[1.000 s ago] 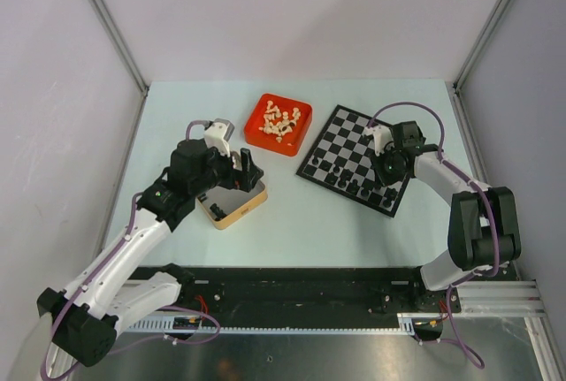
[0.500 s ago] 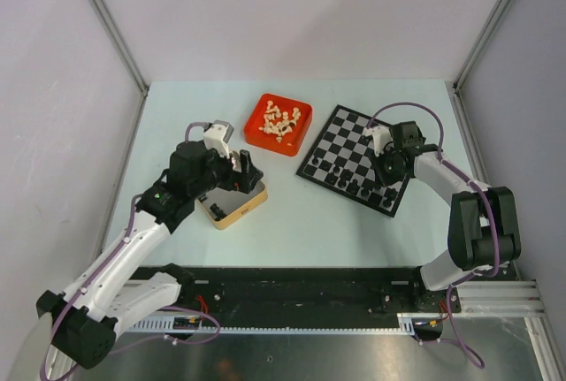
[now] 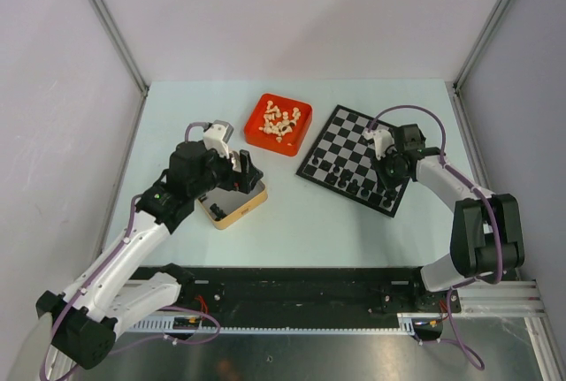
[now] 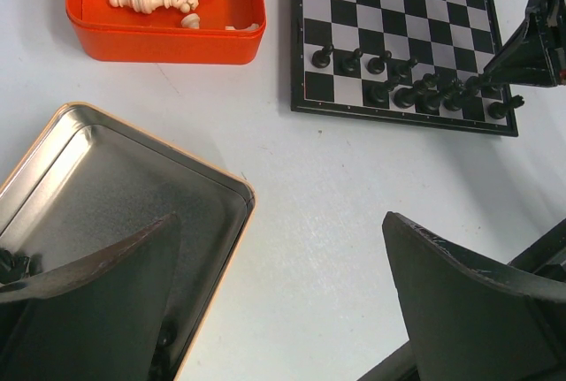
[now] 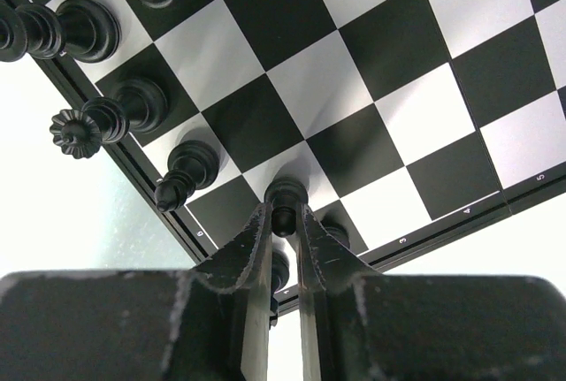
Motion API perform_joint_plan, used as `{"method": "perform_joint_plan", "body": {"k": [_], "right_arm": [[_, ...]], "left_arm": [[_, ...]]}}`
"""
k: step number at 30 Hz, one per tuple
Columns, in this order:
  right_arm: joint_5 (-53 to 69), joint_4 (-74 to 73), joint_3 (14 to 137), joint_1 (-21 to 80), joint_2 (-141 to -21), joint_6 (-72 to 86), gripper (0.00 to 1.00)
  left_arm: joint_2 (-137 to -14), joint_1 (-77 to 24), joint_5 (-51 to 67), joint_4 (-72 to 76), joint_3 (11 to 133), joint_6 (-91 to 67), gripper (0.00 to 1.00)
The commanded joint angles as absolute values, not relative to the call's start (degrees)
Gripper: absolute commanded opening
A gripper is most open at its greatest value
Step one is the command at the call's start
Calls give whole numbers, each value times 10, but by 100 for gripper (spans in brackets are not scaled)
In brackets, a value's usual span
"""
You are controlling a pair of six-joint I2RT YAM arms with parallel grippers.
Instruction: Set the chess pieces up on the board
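The black and silver board (image 3: 347,147) lies at the right; it also shows in the left wrist view (image 4: 389,10) and the right wrist view (image 5: 354,63). Several black pieces (image 3: 352,186) stand along its near edge. My right gripper (image 5: 283,222) is shut on a black pawn (image 5: 286,197) that stands on a silver square by that edge, next to a bishop (image 5: 187,171) and a queen (image 5: 93,123). In the top view the right gripper (image 3: 387,171) is over the board's near right corner. My left gripper (image 4: 283,310) is open and empty above the metal tin (image 4: 106,186).
A red tray (image 3: 297,138) with cream pieces (image 3: 279,120) sits left of the board. The tin (image 3: 252,204) with an orange rim holds a few black pieces (image 4: 11,266) at its near end. Grey walls and metal posts ring the table.
My right gripper has shifted slightly toward the board's near right corner with the pawn between its fingers. The left arm has not moved.
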State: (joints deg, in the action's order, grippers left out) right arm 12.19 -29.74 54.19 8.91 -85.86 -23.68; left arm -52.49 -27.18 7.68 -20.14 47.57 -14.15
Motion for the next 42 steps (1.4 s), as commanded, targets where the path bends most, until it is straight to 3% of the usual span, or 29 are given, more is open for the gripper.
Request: {"method": "perform_joint_plan", "body": {"k": [1, 33, 42], "right_arm": [[115, -290, 540, 91, -842, -243, 17], [123, -272, 541, 91, -867, -240, 23], [137, -272, 547, 87, -832, -235, 44]], "left_arm": [[-513, -272, 84, -181, 475, -149, 100], [-509, -271, 86, -181, 468, -150, 100], [-504, -272, 89, -181, 471, -152, 100]]}}
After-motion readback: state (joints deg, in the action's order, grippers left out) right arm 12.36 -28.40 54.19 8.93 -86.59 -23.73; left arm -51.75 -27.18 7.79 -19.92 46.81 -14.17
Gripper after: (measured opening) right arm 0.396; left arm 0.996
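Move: The black pawn pinched in the right gripper is directly under the hand point, about 1 cm down to its middle. From that hand, a neighbouring pawn stands roughly 1 cm back and 3 cm right, the corner rook about 4 cm back and 2 cm right, and the black bishop some 2 cm back and 4 cm left. From the left hand, the held pawn lies some 29 cm right, 4 cm ahead and 17 cm lower. Let the right gripper release the black pawn on its white square: with the fingers still around its head, ease forward about 0.5 cm, rising a touch, then sink back by about as much. Stop there and open the fingers from nearly shut to somewhat under half, staying low among the pieces with the wrist held as it is. ##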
